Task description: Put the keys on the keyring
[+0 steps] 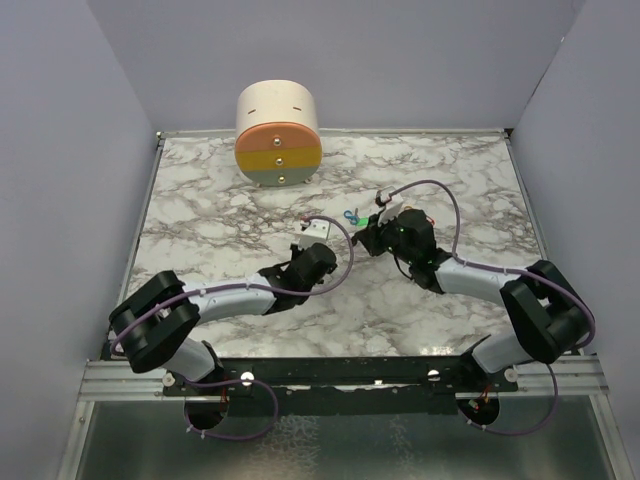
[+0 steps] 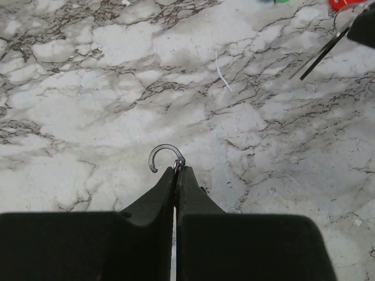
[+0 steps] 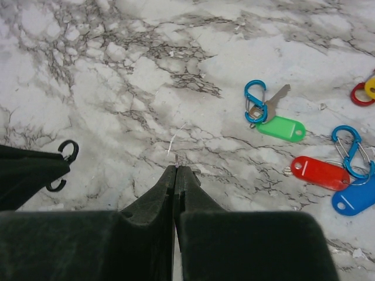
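My left gripper (image 2: 176, 170) is shut on a dark open keyring (image 2: 164, 153), whose hooked end curls out past the fingertips just above the marble. My right gripper (image 3: 176, 167) is shut on a thin metal piece (image 3: 176, 158) that barely pokes out; I cannot tell what it is. In the left wrist view a thin dark strip (image 2: 319, 55) hangs from that gripper. On the table to its right lie keys with green (image 3: 281, 127), red (image 3: 316, 172), blue (image 3: 353, 200) and yellow (image 3: 370, 86) heads. The left fingertips with the keyring (image 3: 68, 150) show at the left edge.
Blue carabiner clips (image 3: 255, 100) (image 3: 347, 147) lie among the keys. A round cream drawer unit (image 1: 278, 135) with orange, yellow and grey fronts stands at the back. A white scrap (image 2: 221, 73) lies on the marble table (image 1: 200, 220). Grey walls enclose three sides.
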Tool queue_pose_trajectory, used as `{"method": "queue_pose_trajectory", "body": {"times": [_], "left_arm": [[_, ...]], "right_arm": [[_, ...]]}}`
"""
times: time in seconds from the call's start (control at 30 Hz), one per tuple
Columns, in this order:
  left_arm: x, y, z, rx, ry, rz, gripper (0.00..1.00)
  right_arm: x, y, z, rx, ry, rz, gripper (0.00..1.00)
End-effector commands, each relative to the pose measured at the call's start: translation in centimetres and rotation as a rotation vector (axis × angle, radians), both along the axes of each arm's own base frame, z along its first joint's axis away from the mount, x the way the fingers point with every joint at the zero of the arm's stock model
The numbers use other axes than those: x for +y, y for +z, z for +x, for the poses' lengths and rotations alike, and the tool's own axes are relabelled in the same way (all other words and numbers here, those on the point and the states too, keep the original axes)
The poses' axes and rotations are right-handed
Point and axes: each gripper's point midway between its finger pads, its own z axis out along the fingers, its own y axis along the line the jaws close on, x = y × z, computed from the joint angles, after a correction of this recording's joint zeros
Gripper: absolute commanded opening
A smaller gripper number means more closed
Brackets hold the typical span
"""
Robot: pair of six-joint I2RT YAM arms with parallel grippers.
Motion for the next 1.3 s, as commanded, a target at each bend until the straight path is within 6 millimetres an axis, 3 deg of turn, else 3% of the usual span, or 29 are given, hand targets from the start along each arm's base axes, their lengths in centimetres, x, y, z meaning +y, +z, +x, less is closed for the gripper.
{"method": "queue_pose_trajectory", "body": {"times": [0.0, 0.4, 1.27], "left_arm": [[-0.5, 2.1, 0.8, -0.022, -0.071, -0.038, 0.0], [-2.7, 4.0, 2.4, -0.029, -0.16, -0.1, 0.0], [-3.4, 4.2, 3.2, -0.032, -0.163, -0.112, 0.0]], "right_arm": [[2.6, 1.5, -0.7, -0.065, 0.148, 0.022, 0.01], [5.9, 1.3, -2.9, -0.143, 0.292, -0.033, 0.01], [7.9, 0.2, -4.2, -0.145, 0.375, -0.074, 0.01]]}}
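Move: In my left fingers is the black S-hook, and the key's split ring in my right fingers is what it has to meet: about 5 cm ahead of my left hand, 10 cm to its right and 3 cm higher. From my right hand the S-hook is some 10 cm left, 5 cm back and 3 cm down. The green-tagged key lies about 11 cm ahead of my right hand and 2 cm right, the red tag 10 cm ahead and 7 cm right, both roughly 8 cm below. I swing my right hand about 6.5 cm left and 4 cm back towards the S-hook, turning it nearly 20 degrees counter-clockwise and easing off as it closes in. Meanwhile my left hand goes up and forward, then drifts right to meet it, rising nearly 4 cm before settling back about 1 cm, with a slight clockwise turn. Both grippers stay shut on their pieces. ##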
